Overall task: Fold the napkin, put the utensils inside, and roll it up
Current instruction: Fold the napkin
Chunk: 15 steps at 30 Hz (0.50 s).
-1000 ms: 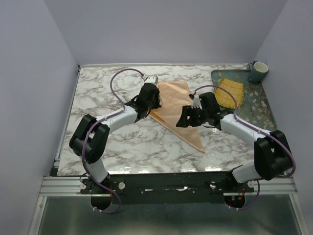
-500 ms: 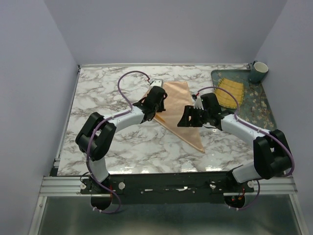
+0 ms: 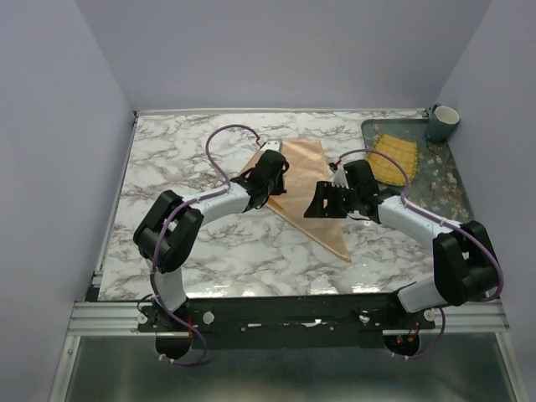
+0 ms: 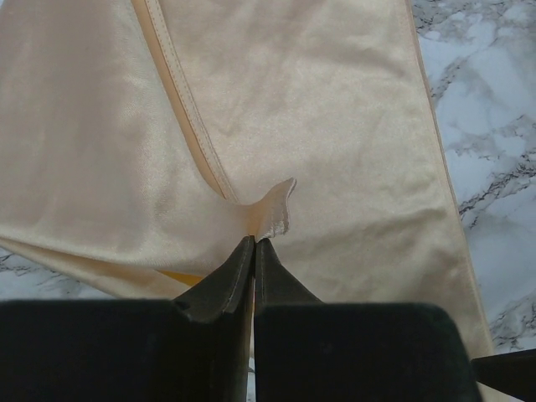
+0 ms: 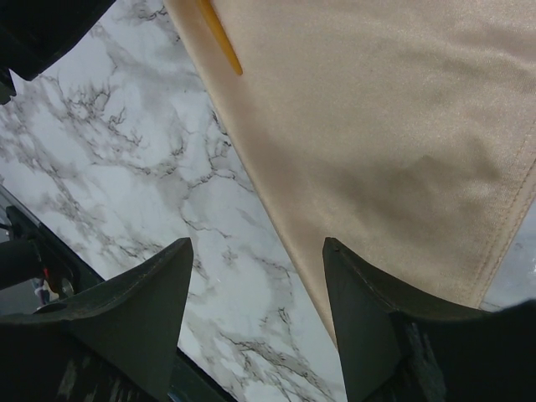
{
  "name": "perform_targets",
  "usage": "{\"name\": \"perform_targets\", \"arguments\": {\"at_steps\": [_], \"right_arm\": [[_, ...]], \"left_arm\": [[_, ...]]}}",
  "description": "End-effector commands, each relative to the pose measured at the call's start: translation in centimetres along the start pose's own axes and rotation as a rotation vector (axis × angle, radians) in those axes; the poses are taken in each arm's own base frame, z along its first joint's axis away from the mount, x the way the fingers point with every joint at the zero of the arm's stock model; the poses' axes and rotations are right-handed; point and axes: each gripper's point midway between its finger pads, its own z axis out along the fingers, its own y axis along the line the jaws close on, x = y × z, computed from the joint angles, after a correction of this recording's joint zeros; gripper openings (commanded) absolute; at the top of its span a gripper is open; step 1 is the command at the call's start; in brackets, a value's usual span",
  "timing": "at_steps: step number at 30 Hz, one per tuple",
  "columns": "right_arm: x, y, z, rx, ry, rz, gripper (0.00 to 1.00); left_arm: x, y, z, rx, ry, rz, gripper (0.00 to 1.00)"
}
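Note:
The peach-orange napkin [image 3: 308,188] lies folded into a long triangle on the marble table [image 3: 184,167]. My left gripper [image 3: 273,173] is over its left part. In the left wrist view the napkin [image 4: 335,126] fills the frame, and the left gripper [image 4: 254,241] has its jaws nearly together on a small raised corner [image 4: 276,209] of the cloth. My right gripper [image 3: 322,202] hangs open over the napkin's lower edge. In the right wrist view the right gripper [image 5: 257,244] is above the hem and bare marble. A slim yellow utensil piece [image 5: 219,38] sticks out from under the fold; the rest of the utensils is hidden.
A patterned tray [image 3: 456,180] sits at the back right and holds a yellow checked cloth [image 3: 394,157]. A green cup [image 3: 442,123] stands at its far corner. The left arm's purple cable [image 3: 219,142] loops above the table.
My left gripper has moved right and slightly nearer, across the napkin, drawing the cloth's corner with it. The right arm has stayed where it was.

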Motion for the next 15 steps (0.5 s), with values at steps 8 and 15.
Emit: {"name": "perform_targets", "arguments": {"at_steps": [8, 15], "right_arm": [[0.0, -1.1, 0.5, 0.02, -0.001, 0.017, 0.72], [-1.4, -0.3, 0.7, -0.031, -0.017, 0.031, 0.78]], "left_arm": [[2.5, -2.9, -0.5, 0.187, 0.055, -0.015, 0.39], [0.9, -4.5, -6.3, 0.364, 0.081, -0.051, 0.55]]}}
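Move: The napkin's folded-over corner is pinched in the left fingertips, at the hand point or about 1 cm below, with the napkin to lay it on some 4 cm under the hand. The orange utensil, partly under the fold, lies about 5 cm back and 5 cm left of that hand, 4 cm below; the napkin's right edge is level with the hand, roughly 11 cm right. From the right hand, the corner is some 9 cm ahead, 7 cm left and 3 cm lower. The napkin corner, still pinched at first, is let go low over the napkin as the left fingers open from nearly shut to about half. The left hand eases off slowly, then draws back faster, some 5 cm towards the base, sinking and edging right about 2 cm each, and turning roughly 10 degrees clockwise with the fingertips tipping down. ##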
